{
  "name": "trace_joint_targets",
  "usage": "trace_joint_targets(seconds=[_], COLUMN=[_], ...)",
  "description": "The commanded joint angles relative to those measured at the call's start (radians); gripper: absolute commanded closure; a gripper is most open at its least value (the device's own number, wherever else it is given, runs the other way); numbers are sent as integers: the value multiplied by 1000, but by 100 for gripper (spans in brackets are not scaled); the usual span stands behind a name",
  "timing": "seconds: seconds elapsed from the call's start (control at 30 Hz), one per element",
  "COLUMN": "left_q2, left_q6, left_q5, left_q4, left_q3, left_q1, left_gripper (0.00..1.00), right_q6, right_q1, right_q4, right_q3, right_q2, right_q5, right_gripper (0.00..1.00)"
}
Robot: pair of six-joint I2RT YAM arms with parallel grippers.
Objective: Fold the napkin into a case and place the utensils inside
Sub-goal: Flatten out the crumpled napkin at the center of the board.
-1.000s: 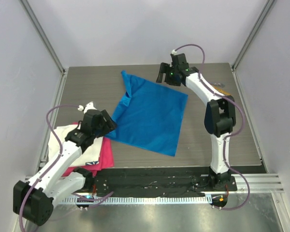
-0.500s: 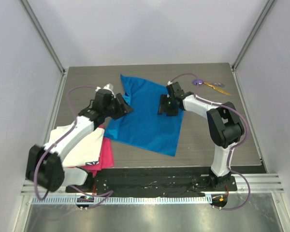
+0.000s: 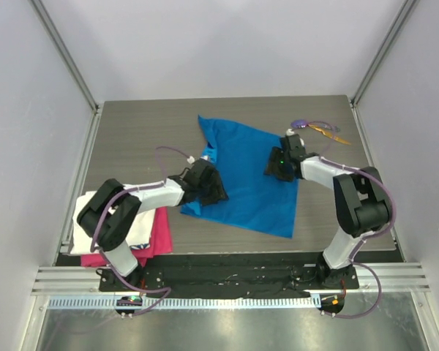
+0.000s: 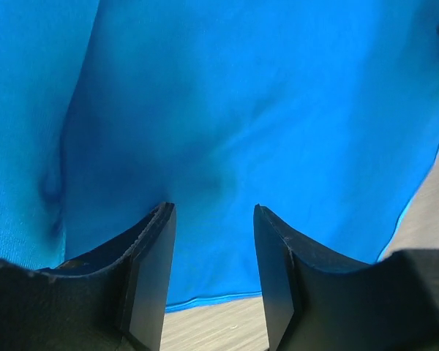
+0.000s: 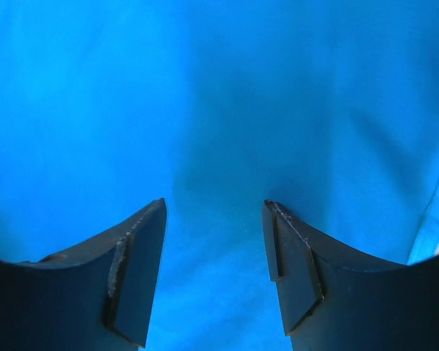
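Observation:
The blue napkin lies spread flat on the table, with a small folded-over flap at its far left corner. My left gripper sits low over the napkin's near left edge. In the left wrist view it is open, with the napkin's hem and bare table between the jaws. My right gripper rests over the napkin's right part. In the right wrist view it is open above smooth blue napkin. The utensils lie beyond the napkin's far right corner: a purple-headed one and an orange one.
A white cloth lies on a pink cloth at the near left, under the left arm. Grey walls close in the table on three sides. A metal rail runs along the front edge.
The left arm moved further right, onto the napkin's left part. The right arm came down from the far side onto the napkin. The napkin has slid right, toward the utensils.

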Motion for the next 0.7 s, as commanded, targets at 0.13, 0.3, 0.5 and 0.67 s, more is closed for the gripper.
trace_joint_targets(seconds=[0.13, 0.3, 0.5, 0.67], left_q2=[20, 10, 191, 345], left_q6=[-58, 123, 342, 457], left_q5=[-37, -192, -338, -411], left_q4=[103, -155, -434, -548], left_q3=[54, 306, 633, 830], left_q1=[-180, -157, -65, -25], left_gripper=[43, 32, 27, 25], right_q6=[-88, -122, -103, -92], right_q1=[-153, -141, -110, -78], right_q4=[-136, -157, -153, -127], right_q3=[-101, -77, -36, -27], right_q2=[-162, -222, -181, -161], right_q5=[118, 47, -28, -31], right_gripper=[36, 35, 34, 34])
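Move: The napkin lies spread under both low hands, its middle about 9 cm right of the left hand and 4 cm ahead, and some 10 cm left of the right hand and 2 cm back, a centimetre below both. Its folded-over left flap centres roughly 10 cm ahead of the left hand and 3 cm left. The napkin's right edge is about 7 cm right of the right hand; the utensils lie some 13 cm ahead of that hand and 14 cm right. The napkin is dragged rightward under both sets of open fingers: the left hand sweeps about 6 cm right and 4 cm back, the right hand about 9 cm right and a little back. The left then lifts off and swings up and some 15 cm forward over the folded flap, opening wider and tipping its fingers up about 20 degrees. The right eases back left some 4 cm, rising slightly. ##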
